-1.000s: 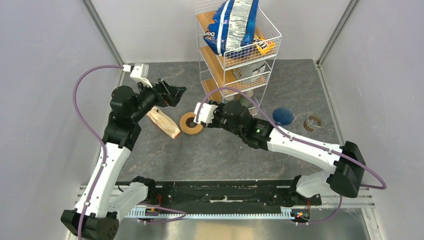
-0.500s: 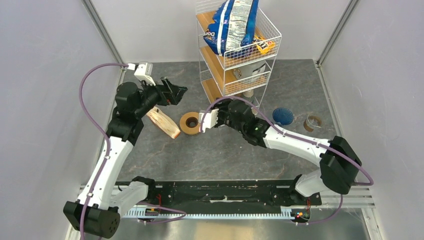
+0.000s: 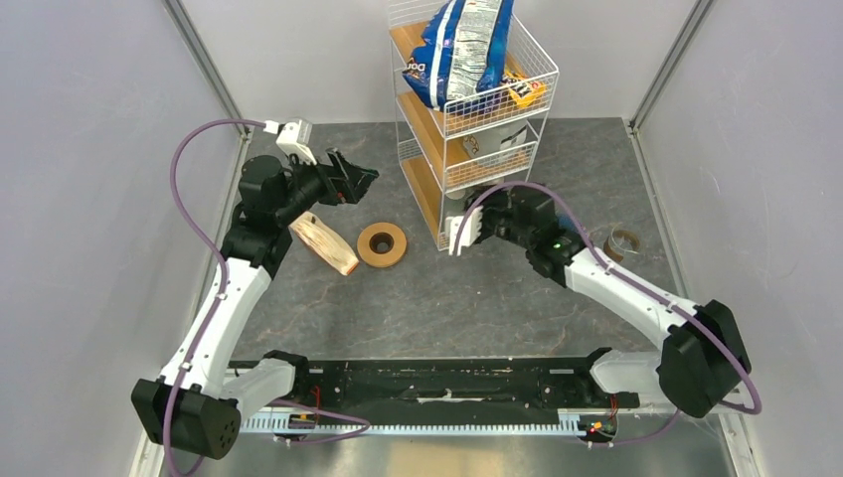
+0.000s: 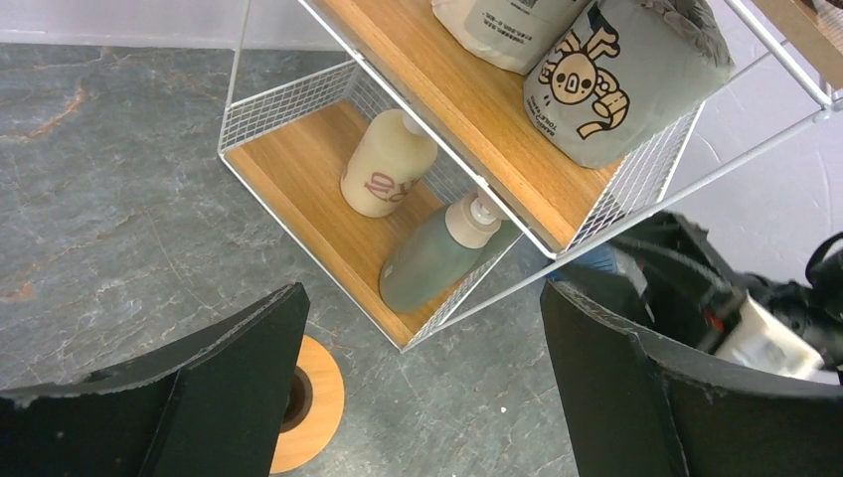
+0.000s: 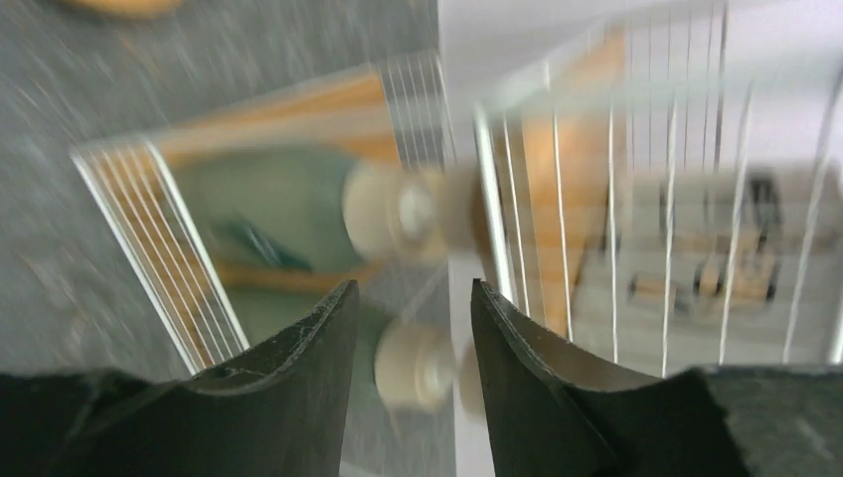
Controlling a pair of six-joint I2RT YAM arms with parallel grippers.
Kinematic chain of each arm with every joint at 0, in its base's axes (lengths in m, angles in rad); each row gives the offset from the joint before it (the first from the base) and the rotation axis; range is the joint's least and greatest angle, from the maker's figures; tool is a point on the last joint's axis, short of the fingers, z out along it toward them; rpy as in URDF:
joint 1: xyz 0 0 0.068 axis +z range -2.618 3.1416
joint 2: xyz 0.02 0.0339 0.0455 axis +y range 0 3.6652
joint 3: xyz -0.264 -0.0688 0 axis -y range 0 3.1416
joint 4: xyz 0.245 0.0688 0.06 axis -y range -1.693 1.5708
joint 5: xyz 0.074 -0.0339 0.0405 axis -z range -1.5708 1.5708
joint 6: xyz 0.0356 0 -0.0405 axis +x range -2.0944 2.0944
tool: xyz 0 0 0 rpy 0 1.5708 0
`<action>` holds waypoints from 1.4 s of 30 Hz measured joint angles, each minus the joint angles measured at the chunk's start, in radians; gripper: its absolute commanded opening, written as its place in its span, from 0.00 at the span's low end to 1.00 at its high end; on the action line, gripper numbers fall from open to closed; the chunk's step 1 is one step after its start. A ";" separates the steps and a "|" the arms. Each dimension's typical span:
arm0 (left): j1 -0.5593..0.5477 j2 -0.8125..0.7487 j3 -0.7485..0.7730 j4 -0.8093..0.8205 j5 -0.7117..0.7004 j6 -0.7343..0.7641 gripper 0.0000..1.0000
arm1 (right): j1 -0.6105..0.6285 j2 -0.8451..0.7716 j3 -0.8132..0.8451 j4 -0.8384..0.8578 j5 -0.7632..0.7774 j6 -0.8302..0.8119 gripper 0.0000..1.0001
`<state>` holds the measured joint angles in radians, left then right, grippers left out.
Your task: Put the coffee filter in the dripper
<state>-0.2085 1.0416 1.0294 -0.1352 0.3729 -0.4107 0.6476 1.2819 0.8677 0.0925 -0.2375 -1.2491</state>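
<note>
No single white coffee filter shows in any view. The blue dripper is hidden under my right arm in the top view; a small blue patch (image 4: 596, 260) behind the rack's corner in the left wrist view may be it. My left gripper (image 3: 360, 184) (image 4: 422, 388) is open wide and empty, held above the table left of the rack. My right gripper (image 3: 494, 207) (image 5: 413, 328) is open and empty, close to the rack's lowest shelf and pointing at the bottles there. The right wrist view is blurred.
A cream-and-tan paper stack (image 3: 323, 243) lies beside a flat orange-brown ring (image 3: 382, 243) (image 4: 308, 402). A white wire rack (image 3: 477, 109) with wooden shelves holds bottles (image 4: 388, 164), bags and snacks. A small clear glass cup (image 3: 623, 241) stands at the right.
My right arm has swung right, from over the orange ring to the rack's front, and now covers the blue dripper. My left gripper has shifted slightly back and right.
</note>
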 measured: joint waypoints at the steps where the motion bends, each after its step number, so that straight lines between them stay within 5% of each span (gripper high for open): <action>1: 0.000 0.005 0.000 0.005 0.003 -0.001 0.94 | -0.040 -0.008 -0.004 -0.012 0.009 -0.002 0.52; 7: 0.001 0.014 0.000 0.013 0.025 -0.003 0.94 | -0.070 -0.123 -0.016 -0.161 0.002 0.006 0.51; 13: 0.001 0.014 0.000 0.025 0.027 -0.005 0.94 | 0.171 -0.249 -0.019 -0.228 -0.013 0.064 0.52; 24: 0.001 0.002 0.000 0.033 0.021 -0.016 0.94 | 0.310 0.176 0.025 0.042 0.216 0.027 0.54; 42: 0.004 0.002 0.001 0.036 0.020 -0.016 0.94 | 0.206 0.277 0.087 0.233 0.263 -0.088 0.53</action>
<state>-0.2043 1.0435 1.0302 -0.0990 0.3931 -0.4271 0.8539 1.5585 0.9550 0.3256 0.0254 -1.3369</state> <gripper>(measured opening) 0.943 0.536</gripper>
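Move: The right hand, half open, is at the shelf's front. The bottom tray's middle lies roughly 7 cm ahead, 1 cm left and 18 cm below. Around it at table height, about 21 cm down: the wooden ring some 6 cm back and 16 cm left of the hand, and the blue ribbed cone about 3 cm back and 20 cm right. From the left hand, the bottom tray's middle is about 5 cm ahead, 16 cm right and 28 cm below. Swing the right gripper around the shelf's near-left corner in one quick loop: flick it right about 4 cm, draw it back some 10 cm, then carry it left and down and finally forward along the left side, easing slightly right. Finish roughly 8 cm left of the start, fingers still half open and tipped a little upward, close to the near-left post; contact can't be seen. ##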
